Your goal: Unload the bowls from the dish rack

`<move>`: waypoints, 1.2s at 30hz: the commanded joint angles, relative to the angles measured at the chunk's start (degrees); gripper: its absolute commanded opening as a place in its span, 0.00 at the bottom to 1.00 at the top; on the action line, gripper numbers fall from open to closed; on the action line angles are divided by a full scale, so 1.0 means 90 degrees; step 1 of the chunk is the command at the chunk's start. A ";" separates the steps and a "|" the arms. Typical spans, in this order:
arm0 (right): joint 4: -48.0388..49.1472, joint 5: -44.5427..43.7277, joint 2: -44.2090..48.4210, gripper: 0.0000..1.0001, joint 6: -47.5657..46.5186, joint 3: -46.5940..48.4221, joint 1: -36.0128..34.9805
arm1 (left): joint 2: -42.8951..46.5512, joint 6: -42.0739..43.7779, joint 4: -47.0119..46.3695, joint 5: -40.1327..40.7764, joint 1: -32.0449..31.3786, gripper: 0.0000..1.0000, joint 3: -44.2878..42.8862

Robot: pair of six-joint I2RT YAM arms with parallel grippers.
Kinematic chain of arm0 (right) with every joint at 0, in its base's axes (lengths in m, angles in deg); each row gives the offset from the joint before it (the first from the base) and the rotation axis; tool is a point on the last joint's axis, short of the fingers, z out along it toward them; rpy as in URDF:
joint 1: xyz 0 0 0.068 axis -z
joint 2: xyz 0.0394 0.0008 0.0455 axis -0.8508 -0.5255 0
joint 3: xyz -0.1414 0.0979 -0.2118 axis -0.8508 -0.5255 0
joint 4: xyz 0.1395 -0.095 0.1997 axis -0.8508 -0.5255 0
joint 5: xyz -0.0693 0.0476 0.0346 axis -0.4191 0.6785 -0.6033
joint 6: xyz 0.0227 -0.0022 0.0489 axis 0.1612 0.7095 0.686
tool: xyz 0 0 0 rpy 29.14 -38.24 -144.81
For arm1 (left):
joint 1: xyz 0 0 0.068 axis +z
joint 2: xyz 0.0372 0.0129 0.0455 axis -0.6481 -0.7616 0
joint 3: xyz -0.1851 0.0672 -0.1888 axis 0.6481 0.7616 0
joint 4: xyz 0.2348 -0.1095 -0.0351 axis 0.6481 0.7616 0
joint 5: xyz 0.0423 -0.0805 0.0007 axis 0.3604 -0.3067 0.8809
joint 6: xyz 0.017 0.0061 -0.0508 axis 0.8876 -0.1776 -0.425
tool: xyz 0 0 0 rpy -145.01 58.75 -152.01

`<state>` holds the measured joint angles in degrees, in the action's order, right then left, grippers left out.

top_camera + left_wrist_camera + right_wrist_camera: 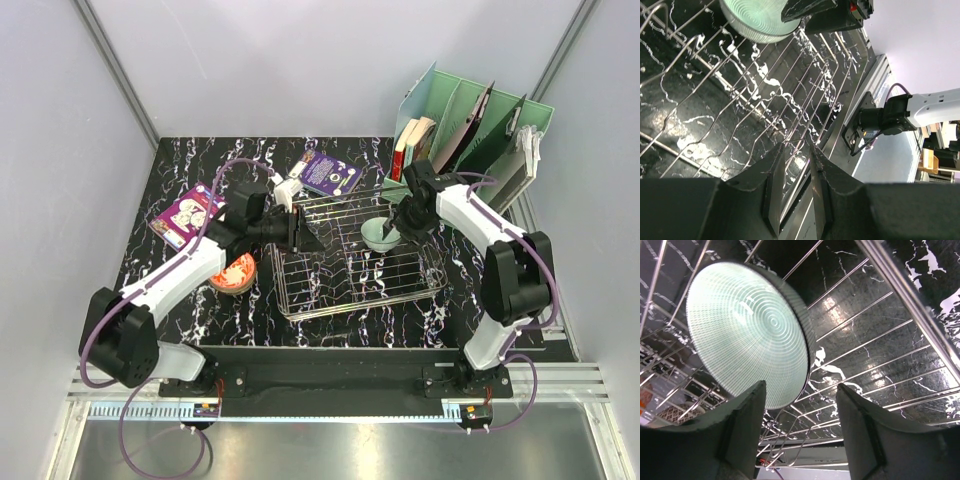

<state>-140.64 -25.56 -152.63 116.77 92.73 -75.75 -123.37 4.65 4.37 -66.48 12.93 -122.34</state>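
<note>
The chrome wire dish rack (pixel 340 290) sits mid-table. A pale green bowl (pixel 378 236) sits face up, slightly tilted, inside it, at the right. My right gripper (pixel 398 228) is open, and the bowl's rim (pixel 802 340) reaches between its fingers (pixel 745 430) without being pinched. The ribbed bowl (pixel 760 20) also shows at the top of the left wrist view. My left gripper (pixel 303 233) is at the rack's left end. Its fingers (pixel 774 185) stand narrowly apart, with only rack wires (pixel 760 115) showing through the gap. A red-orange patterned bowl (pixel 236 272) rests on the table left of the rack.
A mint-green file organizer (pixel 470 115) with books stands at the back right. A purple book (pixel 330 173) lies behind the rack, and another (pixel 187 213) lies at the left.
</note>
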 commanded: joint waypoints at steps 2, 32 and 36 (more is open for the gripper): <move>0.0144 -0.0186 -0.0267 0.61 0.0087 0.0127 0.0045 | 0.0372 0.0095 -0.0151 0.0131 0.0044 0.29 0.0164; -0.0490 -0.0410 0.0951 0.00 -0.0313 0.0956 0.0045 | 0.0666 0.0192 0.0005 0.0317 0.0278 0.29 0.0438; -0.1056 -0.1024 0.1665 0.00 -0.0080 0.1153 0.0122 | 0.0734 0.0144 -0.0044 0.0297 0.0278 0.29 0.0399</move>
<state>-144.90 -28.73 -146.88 114.37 98.55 -75.49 -118.91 5.68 6.01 -64.03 15.18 -118.38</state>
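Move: The right hand hangs open above the right-hand rim of the pale green bowl, whose middle lies about 5 cm to its left, 1 cm farther out and 5 cm lower. The dish rack's middle is roughly 10 cm to the left of that hand and 4 cm back; the purple book is some 20 cm left and 16 cm ahead. From the left hand the bowl lies about 17 cm to the right, 6 cm ahead and 13 cm down. Pinching the green bowl's near right rim is the key act: the open right hand sinks about 3 cm over it, its fingers closing almost shut on the thin wall as it goes down. It holds there briefly, then lifts, quickening, some 8 cm straight up, fingers tipping slightly forward. The left hand eases a couple of centimetres to the left, clear of it. ##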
